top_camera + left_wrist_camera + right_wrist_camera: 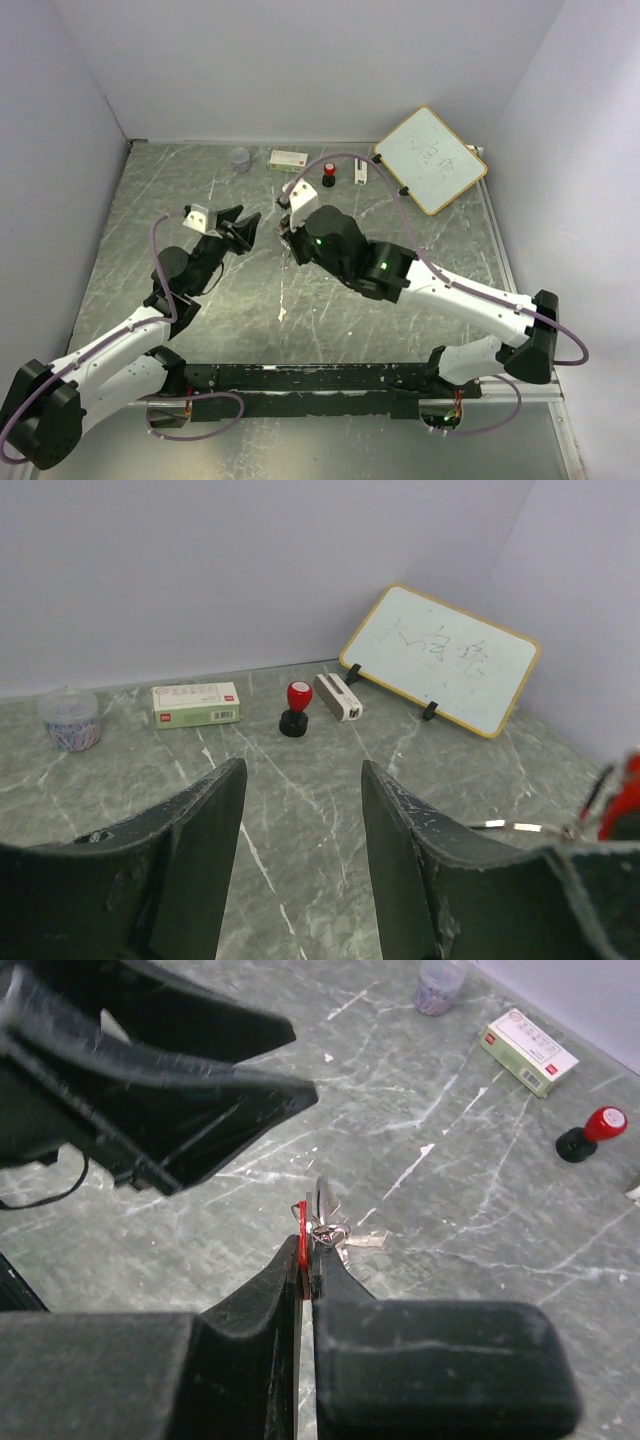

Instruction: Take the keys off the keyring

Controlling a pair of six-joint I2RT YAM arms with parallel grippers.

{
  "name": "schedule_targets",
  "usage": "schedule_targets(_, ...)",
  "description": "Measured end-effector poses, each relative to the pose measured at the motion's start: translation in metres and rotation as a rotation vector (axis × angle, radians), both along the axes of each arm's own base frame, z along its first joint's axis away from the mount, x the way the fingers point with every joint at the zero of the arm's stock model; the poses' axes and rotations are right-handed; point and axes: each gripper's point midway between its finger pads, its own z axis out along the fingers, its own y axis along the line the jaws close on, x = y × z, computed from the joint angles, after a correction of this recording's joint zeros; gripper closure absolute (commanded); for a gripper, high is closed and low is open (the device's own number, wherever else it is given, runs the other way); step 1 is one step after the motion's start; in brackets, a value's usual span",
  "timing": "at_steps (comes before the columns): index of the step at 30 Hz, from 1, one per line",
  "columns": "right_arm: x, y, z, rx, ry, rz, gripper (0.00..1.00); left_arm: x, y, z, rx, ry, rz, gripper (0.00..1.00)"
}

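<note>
My right gripper (308,1232) is shut on the red head of one of the keys (302,1245), held edge-on between the pads. The silver keyring (327,1228) sticks out just past the fingertips, with a metal blade (365,1241) hanging from it above the table. My left gripper (300,770) is open with nothing between its fingers. It hangs close to the left of the right gripper (287,235). In the left wrist view the red key (628,790) and a bit of silver wire (515,826) show at the right edge, outside the jaws.
Along the back wall stand a clear cup of coloured clips (240,158), a white and green box (289,159), a black knob with a red top (328,176), a small white block (360,173) and a tilted whiteboard (430,160).
</note>
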Motion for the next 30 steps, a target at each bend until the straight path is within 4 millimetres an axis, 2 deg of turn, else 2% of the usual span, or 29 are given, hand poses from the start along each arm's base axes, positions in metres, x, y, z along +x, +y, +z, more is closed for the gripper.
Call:
schedule_targets(5, 0.001, 0.003, 0.007, -0.096, 0.085, -0.027, 1.00, -0.015, -0.002, 0.001, -0.005, -0.055, -0.052, 0.40)
schedule_targets(12, -0.016, -0.003, -0.007, -0.176, 0.184, 0.023, 1.00, -0.036, -0.007, 0.015, -0.020, -0.154, -0.136, 0.38)
schedule_targets(15, -0.020, -0.005, -0.008, -0.182, 0.194, 0.038, 1.00, -0.046, -0.012, 0.020, -0.013, -0.196, -0.184, 0.33)
schedule_targets(17, -0.021, -0.005, -0.007, -0.180, 0.193, 0.045, 1.00, -0.052, -0.018, 0.023, 0.000, -0.224, -0.227, 0.27)
schedule_targets(21, -0.023, -0.004, -0.007, -0.183, 0.193, 0.062, 1.00, -0.063, -0.030, 0.024, 0.030, -0.264, -0.318, 0.07)
schedule_targets(22, -0.023, -0.003, -0.007, -0.184, 0.193, 0.068, 1.00, -0.066, -0.034, 0.022, 0.040, -0.271, -0.345, 0.05)
schedule_targets(25, -0.025, -0.004, -0.007, -0.197, 0.191, 0.080, 1.00, -0.072, -0.044, 0.017, 0.065, -0.283, -0.410, 0.02)
schedule_targets(30, -0.027, -0.005, -0.006, -0.209, 0.190, 0.095, 1.00, -0.081, -0.053, 0.013, 0.090, -0.298, -0.485, 0.03)
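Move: The red key tag, with the keyring on it, is pinched in the right hand's closed fingertips. From the empty, part-open left hand the tag lies about 7 cm back, 7 cm to the right and 2 cm higher. Beyond, on the table some 25 cm below the left hand, the red-topped stamp stands about 26 cm ahead and 17 cm right, the green-white box about 34 cm ahead and 7 cm right. The left hand draws back some 8 cm and about 5 cm to the right towards the red tag, first rising a little and then easing down, while its wrist swings nearly 30 degrees clockwise with the fingers tipping up, and in the second half its jaws spread from part-open to fully open. The right hand keeps its closed pinch on the tag, drawing back about 3 cm early on as its fingers tip some 15 degrees further down, then all but holds there, presenting the tag and ring to the left jaws. ##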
